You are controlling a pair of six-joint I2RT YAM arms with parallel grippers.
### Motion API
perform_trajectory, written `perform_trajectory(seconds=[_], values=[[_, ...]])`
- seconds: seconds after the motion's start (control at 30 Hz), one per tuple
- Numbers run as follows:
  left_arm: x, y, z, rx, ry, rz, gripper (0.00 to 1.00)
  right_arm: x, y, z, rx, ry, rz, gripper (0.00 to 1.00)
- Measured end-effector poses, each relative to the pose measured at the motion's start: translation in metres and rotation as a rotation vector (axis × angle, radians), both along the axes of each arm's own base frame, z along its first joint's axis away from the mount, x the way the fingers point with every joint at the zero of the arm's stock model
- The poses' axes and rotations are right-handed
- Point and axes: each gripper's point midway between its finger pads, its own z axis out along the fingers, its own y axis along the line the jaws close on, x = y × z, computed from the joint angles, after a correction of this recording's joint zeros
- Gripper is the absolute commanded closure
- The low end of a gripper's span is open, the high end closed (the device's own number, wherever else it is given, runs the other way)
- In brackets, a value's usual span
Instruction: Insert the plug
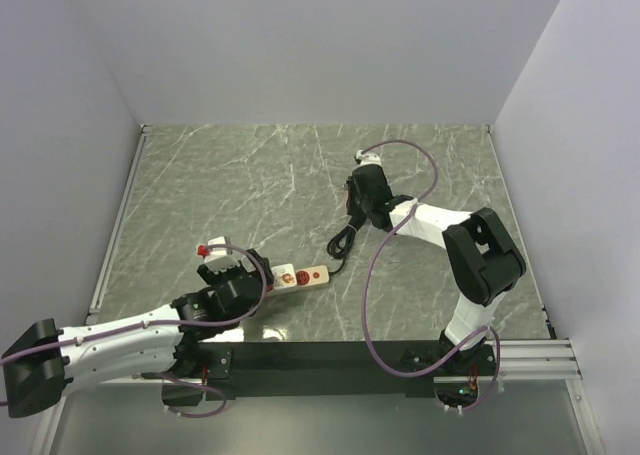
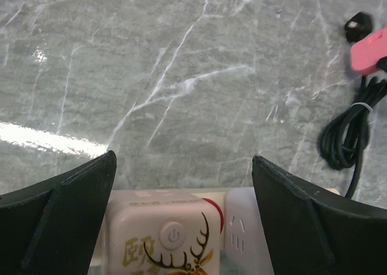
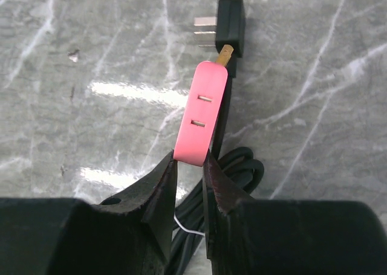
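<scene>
My right gripper (image 3: 188,160) is shut on the near end of a flat pink plug (image 3: 202,115), which has a brass prong at its far tip and hangs just above the marble. In the left wrist view the pink plug (image 2: 369,48) shows at the far right. A beige power strip (image 1: 300,276) lies at the front left. My left gripper (image 2: 182,160) stands open over its end, its fingers (image 2: 72,208) on either side of a pale pink cube adapter (image 2: 160,236) with a deer motif, beside a white one. From above, the left gripper (image 1: 232,270) covers that end.
A black plug (image 3: 230,21) with silver prongs lies on the table just beyond the pink plug. The strip's coiled black cable (image 1: 342,243) runs between the strip and my right gripper (image 1: 358,213). Grey walls enclose the marble table (image 1: 250,175) on three sides.
</scene>
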Motion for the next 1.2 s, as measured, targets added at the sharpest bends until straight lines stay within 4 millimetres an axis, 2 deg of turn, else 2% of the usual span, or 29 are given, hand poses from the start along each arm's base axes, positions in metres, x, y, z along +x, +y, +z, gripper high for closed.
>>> perform_trajectory(seconds=[0.27, 0.67, 0.77, 0.8, 0.87, 0.9, 0.97, 1.2], values=[[-0.008, -0.014, 0.006, 0.057, 0.091, -0.011, 0.01, 0.006, 0.015, 0.0, 0.061, -0.027, 0.048, 1.0], [-0.029, -0.01, -0.019, 0.094, 0.223, -0.001, 0.01, 0.006, 0.023, 0.0, 0.092, -0.034, 0.091, 1.0], [-0.031, -0.009, -0.022, 0.11, 0.237, 0.001, 0.12, 0.006, 0.024, 0.0, 0.093, -0.034, 0.093, 1.0], [-0.031, -0.009, -0.022, 0.112, 0.237, 0.002, 0.21, 0.005, 0.023, 0.0, 0.094, -0.035, 0.094, 1.0], [-0.03, -0.011, -0.022, 0.119, 0.238, -0.001, 0.25, 0.003, 0.022, 0.0, 0.092, -0.036, 0.095, 1.0], [-0.03, -0.01, -0.023, 0.131, 0.239, -0.003, 0.34, 0.002, 0.021, 0.001, 0.092, -0.037, 0.096, 1.0], [-0.029, -0.009, -0.024, 0.153, 0.236, -0.003, 0.42, -0.001, 0.019, 0.003, 0.091, -0.04, 0.097, 1.0], [-0.021, -0.014, -0.021, 0.219, 0.214, -0.034, 0.69, -0.012, 0.015, 0.025, 0.108, -0.088, 0.121, 1.0]])
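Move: The beige deer block on the power strip sits between my open left fingers, about 3 cm back, 1 cm left and 3 cm below the hand. The white block is 8 cm to the right of it and 1 cm farther out; the coiled cord lies some 7 cm ahead and 20 cm right of the left hand. From my right hand, the deer block is some 17 cm back and 23 cm left; the black plug is 7 cm ahead. My left hand eases right, then draws back about 3 cm and sinks 2 cm, tipping its fingers down some 15 degrees. There they close and pinch the deer block by its sides; I keep hold, rolling my left side up and nudging forward. My right hand, still holding the pink adapter, shifts left, then backs off and rises about 2.5 cm. ##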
